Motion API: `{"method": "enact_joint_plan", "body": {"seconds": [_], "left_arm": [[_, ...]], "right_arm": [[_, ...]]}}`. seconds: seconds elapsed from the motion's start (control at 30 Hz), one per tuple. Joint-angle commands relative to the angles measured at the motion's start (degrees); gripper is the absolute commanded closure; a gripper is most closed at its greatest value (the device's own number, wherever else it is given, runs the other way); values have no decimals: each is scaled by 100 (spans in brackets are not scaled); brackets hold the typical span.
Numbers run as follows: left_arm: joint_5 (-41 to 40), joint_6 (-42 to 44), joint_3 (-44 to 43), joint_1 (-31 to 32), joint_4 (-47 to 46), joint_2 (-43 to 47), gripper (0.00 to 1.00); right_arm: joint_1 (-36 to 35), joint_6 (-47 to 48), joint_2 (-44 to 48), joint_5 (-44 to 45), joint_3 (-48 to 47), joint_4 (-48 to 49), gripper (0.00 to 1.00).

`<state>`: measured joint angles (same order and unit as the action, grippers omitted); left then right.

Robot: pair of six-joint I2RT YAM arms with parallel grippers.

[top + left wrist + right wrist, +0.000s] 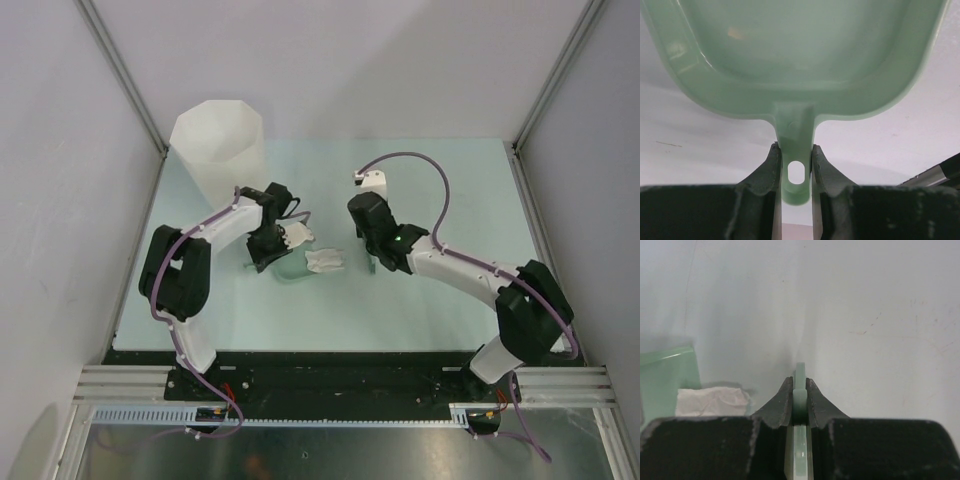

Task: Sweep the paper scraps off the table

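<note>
My left gripper (796, 167) is shut on the handle (795, 135) of a pale green dustpan (800, 60). In the top view the dustpan (291, 264) lies on the table (450, 200) left of centre, under the left gripper (268, 246). One crumpled white paper scrap (296, 236) lies on the table at the pan's mouth, and the right wrist view has this scrap (712, 401) beside the pan's edge (667, 375). My right gripper (799, 386) is shut on a thin green tool (799, 371) seen edge-on, just right of that scrap (376, 258).
A tall white faceted bin (218, 145) stands at the table's back left corner, just behind the left arm. Grey walls and metal rails close in the table on three sides. The black front rail (340, 370) carries both arm bases.
</note>
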<state>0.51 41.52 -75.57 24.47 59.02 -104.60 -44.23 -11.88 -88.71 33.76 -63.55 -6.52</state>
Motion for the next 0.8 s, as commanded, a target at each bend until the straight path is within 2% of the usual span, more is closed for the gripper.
{"method": "enact_joint_plan", "body": {"seconds": [0.0, 0.17, 0.2, 0.23, 0.27, 0.33, 0.4, 0.43, 0.63, 0.77], "left_arm": [[-43, 102, -168, 67, 21, -17, 100], [-42, 102, -186, 93, 21, -26, 100], [-43, 102, -186, 93, 21, -26, 100], [-16, 93, -186, 93, 13, -34, 100], [10, 102, -195, 93, 21, -35, 100], [98, 67, -204, 102, 30, -43, 100], [194, 58, -212, 102, 30, -26, 100], [212, 58, -186, 102, 30, -17, 100], [589, 58, -212, 93, 13, 53, 100], [766, -30, -388, 93, -40, 27, 100]], "right_arm": [[-340, -868, -296, 386, -412, -517, 100], [-771, -1105, -630, -254, -737, 78, 100], [-798, -1428, -622, -552, -747, 281, 100], [-676, -1692, -604, -1477, -738, 509, 100], [-588, -1982, -543, -1895, -738, 1095, 100], [-491, -2423, -481, -2328, -720, 1652, 100], [-482, -2390, -227, -1980, -720, 1901, 100], [-490, -2337, -113, -1491, -712, 1840, 100], [-552, -1037, 652, 268, -571, 1032, 100], [-578, -509, 960, 658, -509, 610, 100]]}}
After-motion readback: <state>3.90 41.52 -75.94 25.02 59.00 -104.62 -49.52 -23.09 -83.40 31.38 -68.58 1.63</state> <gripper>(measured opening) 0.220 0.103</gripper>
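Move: The paper scrap lies on the table at the dustpan's open lip, about 8 cm left of the brush-holding right hand, 7 cm back and 15 cm below. The dustpan's tray is some 14 cm left of that hand, 8 cm back and equally low; the white bin stands roughly 29 cm left and 8 cm farther out. From the left hand, gripping the dustpan handle, the scrap is about 13 cm right, level fore and aft, 3 cm lower. The scrap is swept left into the dustpan by the brush: the right hand strokes low to the left about 12 cm, drifting slightly back and rolling its left side up some 25 degrees so the brush swings left. It then reverses, lifting about 10 cm and coming back right some 5 cm with the brush still gripped. The left hand keeps the dustpan down in place, edging right a centimetre at the end. ##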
